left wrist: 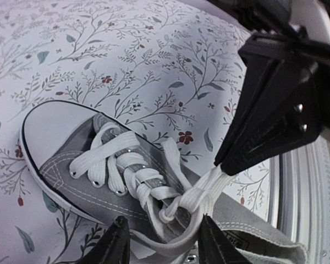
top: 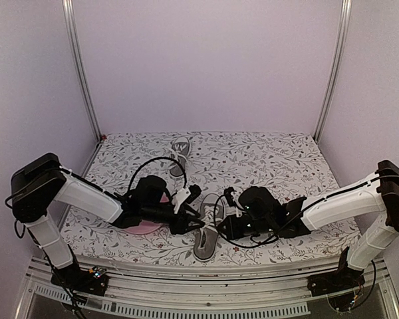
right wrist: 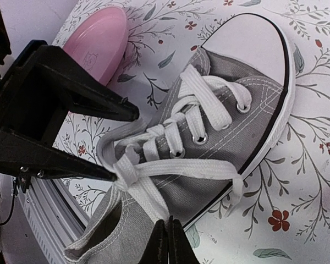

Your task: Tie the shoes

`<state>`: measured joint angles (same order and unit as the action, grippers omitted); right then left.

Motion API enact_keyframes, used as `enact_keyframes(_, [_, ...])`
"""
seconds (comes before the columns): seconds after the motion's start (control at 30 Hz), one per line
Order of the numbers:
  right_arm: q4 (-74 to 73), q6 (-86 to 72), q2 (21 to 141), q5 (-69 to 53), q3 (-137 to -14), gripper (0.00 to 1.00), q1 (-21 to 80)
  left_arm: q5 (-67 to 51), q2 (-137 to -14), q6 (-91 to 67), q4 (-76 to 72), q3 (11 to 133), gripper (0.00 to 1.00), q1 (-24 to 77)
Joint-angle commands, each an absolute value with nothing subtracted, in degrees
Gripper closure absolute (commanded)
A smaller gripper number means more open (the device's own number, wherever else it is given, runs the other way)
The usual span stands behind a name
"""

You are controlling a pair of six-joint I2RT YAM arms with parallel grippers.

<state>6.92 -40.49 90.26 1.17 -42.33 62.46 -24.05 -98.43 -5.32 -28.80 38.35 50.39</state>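
Observation:
One grey shoe [top: 206, 244] with white laces lies between both arms at the near middle, its toe [right wrist: 247, 38] pointing away. My right gripper [right wrist: 168, 228] is shut on a strand of the white lace [right wrist: 154, 201] and holds it taut out of the crossed knot [left wrist: 179, 212]. My left gripper [left wrist: 162, 223] stands open over the shoe's tongue, its fingers [left wrist: 116, 242] on either side of a lace loop [right wrist: 107, 146]. One fingertip touches the knot. The other shoe [top: 179, 153] lies apart at the back of the table.
A round pink plate [top: 145, 229] lies under my left arm, just left of the near shoe. A floral cloth [top: 272, 159] covers the table. A metal rail [top: 206, 276] runs along the near edge, and plain walls with upright posts [top: 83, 73] close the sides.

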Motion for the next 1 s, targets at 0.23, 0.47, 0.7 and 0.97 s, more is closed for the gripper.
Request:
enact_keyframes(0.23, [7.64, -40.64, 88.43, 1.64, -41.09, 0.97, 61.98, -24.11, -98.43, -5.20, -29.84, 38.78, 0.90, 49.02])
enact_keyframes(0.47, [7.19, -41.72, 88.40, 2.00, -40.24, 0.98, 61.63, -24.30, -97.32, -5.11, -28.56, 38.32, 1.00, 47.83])
enact_keyframes(0.7, [6.99, -41.84, 88.78, 2.27, -40.30, 0.98, 61.53, -24.21, -97.19, -4.67, -27.40, 38.24, 1.00, 47.42])
enact_keyframes(0.97, [5.89, -42.67, 88.70, 2.37, -39.91, 0.98, 61.44, -22.59, -97.92, -4.96, -26.59, 38.14, 1.00, 46.37])
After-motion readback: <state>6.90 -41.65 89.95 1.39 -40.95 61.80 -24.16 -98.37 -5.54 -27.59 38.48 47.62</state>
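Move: The lace strand to be caught already runs between the left hand's open fingers, barely 1 cm to the right of its hand point and level with it. The shoe's middle is about 3 cm to the right, 2 cm ahead and 4 cm below; the pink plate lies some 20 cm to the left, 5 cm ahead and 7 cm below. From the right hand, the strand is about 5 cm left, 2 cm ahead, at about the same height. Staying in place at first, the left hand shuts its half-open fingers and pinches the lace loop above the shoe's throat, then eases forward and left by some 2 cm, away from the right fingers. The right hand keeps its pinch on the other part of the lace and gives about 1 cm the other way, to the right and slightly down. ##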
